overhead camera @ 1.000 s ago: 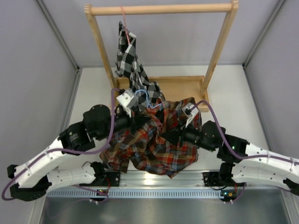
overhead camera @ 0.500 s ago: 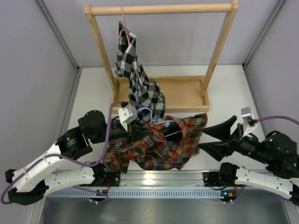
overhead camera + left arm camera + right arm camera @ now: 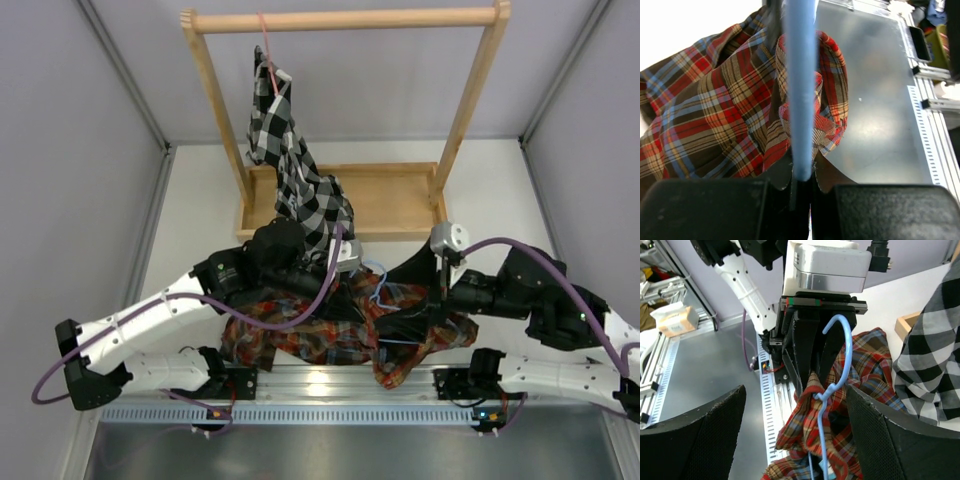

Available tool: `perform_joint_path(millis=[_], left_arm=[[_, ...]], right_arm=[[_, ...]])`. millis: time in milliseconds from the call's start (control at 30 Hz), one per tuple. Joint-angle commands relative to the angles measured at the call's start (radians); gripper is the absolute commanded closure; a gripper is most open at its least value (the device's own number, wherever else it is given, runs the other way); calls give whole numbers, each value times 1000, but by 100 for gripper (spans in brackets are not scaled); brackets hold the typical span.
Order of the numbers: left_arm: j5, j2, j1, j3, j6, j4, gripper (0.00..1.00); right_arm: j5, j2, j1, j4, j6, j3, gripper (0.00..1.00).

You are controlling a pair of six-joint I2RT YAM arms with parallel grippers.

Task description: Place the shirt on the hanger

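Note:
My left gripper (image 3: 802, 172) is shut on the plaid shirt, pinching the cloth between its fingertips. The red, orange and blue plaid shirt (image 3: 715, 115) is draped over the thin light-blue wire hanger and bunches below it. From above, the shirt (image 3: 300, 335) lies heaped by the near rail, with the hanger (image 3: 378, 285) poking out of it. My right gripper (image 3: 795, 390) stands wide open and holds nothing. Its fingers flank the hanger (image 3: 846, 352) and the hanging shirt (image 3: 805, 440), facing the left gripper (image 3: 817, 375). In the top view, the right gripper (image 3: 395, 300) points left at the cloth.
A wooden rack (image 3: 340, 20) stands at the back, its tray base (image 3: 400, 200) just behind the arms. A black-and-white checked shirt (image 3: 300, 170) hangs from it on a pink-red hanger (image 3: 265, 50), reaching down close to the left wrist. An aluminium rail (image 3: 330, 380) runs along the near edge.
The right gripper opened and let go of the shirt, swung out right, then came back toward the hanger. The left arm turned rightward with the hanger, and the shirt sagged lower.

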Motion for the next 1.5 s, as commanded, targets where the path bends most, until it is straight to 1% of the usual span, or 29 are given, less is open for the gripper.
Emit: perform_joint_path(millis=[0, 167, 200, 233, 267, 300, 367, 400, 467, 500, 633, 667, 700, 767, 800, 833, 867, 933, 967, 1000, 1033, 1067, 1133, 1167, 1233, 1267, 1333, 1400, 1467], left_arm=[[123, -2, -9, 60, 25, 74, 100], [158, 12, -20, 47, 26, 98, 100], [164, 14, -21, 46, 28, 100, 100], [171, 17, -23, 46, 31, 101, 100], [180, 20, -26, 44, 32, 101, 100], [180, 18, -27, 44, 34, 100, 100], [183, 21, -29, 44, 37, 100, 100], [184, 21, -29, 43, 38, 100, 100], [187, 21, -30, 43, 45, 101, 100], [187, 18, -30, 43, 45, 101, 100], [154, 0, -30, 40, 48, 100, 100], [152, -5, -30, 38, 51, 101, 100], [142, -11, -30, 37, 54, 101, 100], [128, -31, -30, 34, 61, 100, 100], [116, -40, -30, 27, 67, 101, 96], [62, -60, -30, 23, 68, 100, 81], [21, -71, -30, 20, 65, 100, 48], [-99, -109, -30, 3, 61, 100, 30], [-139, -124, -30, -2, 60, 97, 4], [-189, -141, -30, -8, 54, 92, 2], [-240, -181, -30, -19, 48, 89, 2], [-359, -202, -30, -23, 43, 86, 2], [-494, -271, -32, -31, 12, 81, 2], [-594, -290, -30, -31, 8, 65, 2], [-667, -362, -30, -39, 6, 54, 2], [-769, -386, -30, -63, 8, 48, 2], [-872, -463, -30, -135, 6, 43, 2], [-984, -506, -30, -187, -9, 39, 2], [-1001, -545, -32, -235, -27, 39, 4]], right_arm=[[-53, 24, 15, 88, -30, 26, 23], [-54, 12, 15, 166, -9, -36, 27], [-66, 12, 13, 172, -8, -42, 30], [-71, 12, 13, 186, -7, -50, 31], [-77, 12, 13, 195, -2, -54, 34], [-95, 12, 13, 205, -1, -57, 40], [-111, 18, 13, 232, 10, -66, 44], [-121, 23, 13, 238, 14, -66, 52], [-125, 34, 13, 254, 21, -66, 66], [-125, 37, 13, 255, 22, -65, 81], [-126, 47, 13, 255, 24, -70, 82], [-122, 47, 13, 255, 19, -73, 87], [-114, 44, 13, 254, 19, -77, 100], [-100, 37, 13, 255, 7, -82, 100], [-89, 31, 13, 255, 2, -86, 100], [-73, 26, 13, 255, 1, -86, 100], [-41, 15, 13, 255, -1, -85, 100], [1, -2, 13, 252, -8, -79, 100], [41, -20, 13, 246, -15, -76, 100], [62, -29, 13, 237, -19, -67, 100], [88, -44, 13, 211, -31, -59, 100], [125, -48, 13, 193, -38, -51, 100], [153, -58, 13, 141, -54, -28, 100], [174, -72, 13, 128, -58, -24, 100], [216, -91, 13, 94, -62, -4, 100], [243, -97, 13, 82, -64, 6, 100], [263, -112, 13, 44, -62, 42, 100], [270, -118, 13, 18, -59, 91, 100], [289, -115, 15, -19, -50, 125, 100]])
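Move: The neck of the blue hanger, at the foot of its hook, stands about 4 cm to the left of my open right hand, some 2 cm ahead and roughly level. My left hand already pinches it together with the shirt's collar, so for that hand it is right at the fingertips. From my right hand the bulk of the shirt hangs about 8 cm left and 12 cm below; the checkered shirt hangs some 24 cm ahead and 9 cm left, about 5 cm lower. I draw the collar and hanger back about 3 cm with my left hand while my right reaches nearly 3 cm left and shuts its fingers on the hanger by the hook. Then my left fingers open wide, let go and swing off left, forward and up, turning some 45 degrees counter-clockwise, while my right carries the hanger about 7 cm right, rising and easing forward. ##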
